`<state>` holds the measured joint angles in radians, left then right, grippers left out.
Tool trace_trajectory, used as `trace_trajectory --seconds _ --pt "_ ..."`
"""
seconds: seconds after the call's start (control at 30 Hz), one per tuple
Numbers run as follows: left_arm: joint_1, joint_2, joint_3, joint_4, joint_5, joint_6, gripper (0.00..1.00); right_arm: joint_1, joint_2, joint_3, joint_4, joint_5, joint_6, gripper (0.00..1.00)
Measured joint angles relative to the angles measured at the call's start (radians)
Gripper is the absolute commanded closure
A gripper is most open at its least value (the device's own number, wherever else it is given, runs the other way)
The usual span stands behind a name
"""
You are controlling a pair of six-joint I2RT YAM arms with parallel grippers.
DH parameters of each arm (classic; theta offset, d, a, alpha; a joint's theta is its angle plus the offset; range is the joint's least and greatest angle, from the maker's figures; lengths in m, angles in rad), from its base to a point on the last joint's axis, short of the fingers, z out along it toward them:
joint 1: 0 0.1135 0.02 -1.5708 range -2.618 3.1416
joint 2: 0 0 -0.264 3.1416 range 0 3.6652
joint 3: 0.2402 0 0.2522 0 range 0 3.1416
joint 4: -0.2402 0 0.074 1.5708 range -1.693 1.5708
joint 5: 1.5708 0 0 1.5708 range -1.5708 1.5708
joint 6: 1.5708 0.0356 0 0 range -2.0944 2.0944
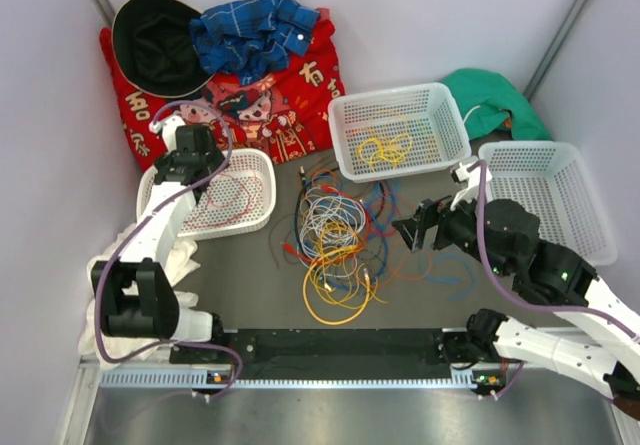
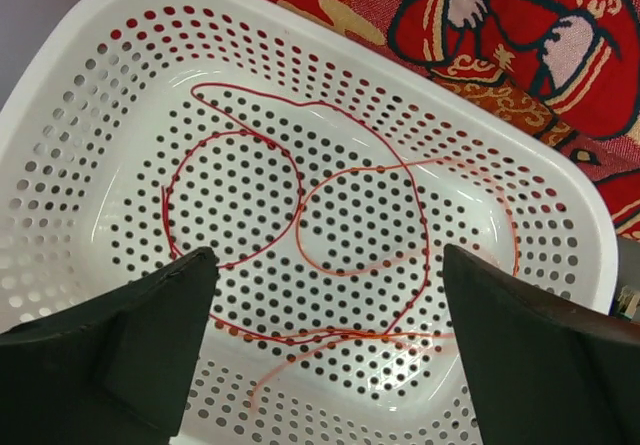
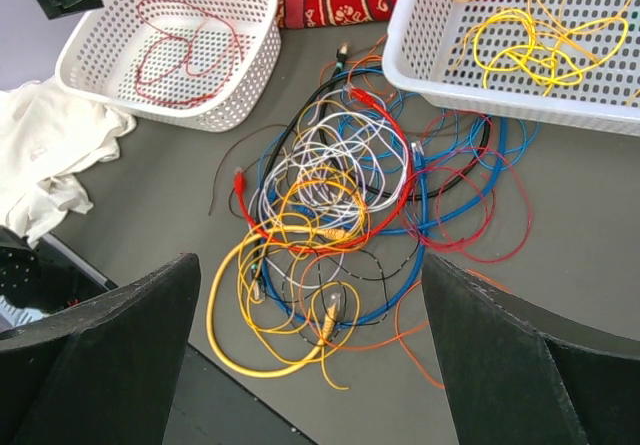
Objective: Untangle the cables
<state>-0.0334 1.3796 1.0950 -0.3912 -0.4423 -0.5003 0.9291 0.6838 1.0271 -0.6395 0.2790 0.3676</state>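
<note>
A tangle of cables point(image 1: 335, 250) in yellow, orange, red, blue, white and black lies on the grey table between the arms; it also shows in the right wrist view point(image 3: 340, 215). My left gripper point(image 1: 192, 160) is open and empty above the left white basket point(image 1: 262, 170), which holds thin red and orange wires point(image 2: 300, 235). My right gripper point(image 1: 410, 230) is open and empty, just right of the tangle. Yellow cables point(image 1: 385, 148) lie in the middle basket point(image 1: 400, 100).
An empty white basket point(image 1: 580, 180) stands at the right. Red patterned cloth point(image 1: 290, 105), a black hat point(image 1: 155, 40) and blue plaid cloth point(image 1: 255, 30) lie at the back, a green cloth point(image 1: 495, 100) back right, white cloth point(image 1: 175, 260) by the left arm.
</note>
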Motion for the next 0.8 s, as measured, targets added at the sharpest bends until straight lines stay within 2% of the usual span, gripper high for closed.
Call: trace_trajectory --seconds 0.2,0.3,0.43,0.5,0.6,0.7,0.8 --pt "0.006 0.065 0.137 -0.103 0.043 -0.003 0.01 0.000 0.011 -0.001 0.000 0.000 0.003 0.09" --pt "0.006 0.082 0.206 -0.143 0.143 -0.034 0.01 0.000 0.020 -0.020 0.006 0.000 0.003 0.09" --pt "-0.020 -0.002 0.133 -0.093 0.295 -0.105 0.01 0.000 0.046 -0.090 0.014 0.002 0.006 0.09" --pt "-0.079 -0.084 0.051 -0.060 0.330 -0.135 0.01 0.000 0.077 -0.147 0.026 0.002 0.016 0.10" --pt "-0.289 -0.193 -0.028 -0.034 0.340 -0.167 0.01 -0.004 0.142 -0.243 0.037 0.006 0.038 0.10" --pt "-0.494 -0.211 -0.037 -0.004 0.323 -0.192 0.01 -0.029 0.201 -0.317 0.028 0.016 0.081 0.10" --pt "-0.610 -0.210 -0.070 0.006 0.290 -0.218 0.01 -0.067 0.218 -0.361 0.031 0.026 0.126 0.10"
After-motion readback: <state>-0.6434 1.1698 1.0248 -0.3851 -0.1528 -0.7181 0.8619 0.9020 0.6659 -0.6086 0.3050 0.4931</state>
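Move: Under the open left hand, some 13 cm down, sits the left basket with its red cable; the tangled pile lies about 32 cm to its right, 11 cm back and 17 cm lower. The right hand hangs roughly 30 cm above the table: the loose orange cable is 3 cm ahead and 4 cm right, the blue cable 13 cm right and 1 cm ahead, the pile 13 cm left and 9 cm ahead. Leaving the left basket empty-fingered, the left hand lifts slightly forward, then sweeps right about 27 cm and some back to above the near-left part of the tangled pile, turning about 40 degrees clockwise. The right hand waits briefly, then drops nearly 20 cm almost straight down towards the orange cable, tipping its fingers down. Both grippers stay open, neither touching a cable. ##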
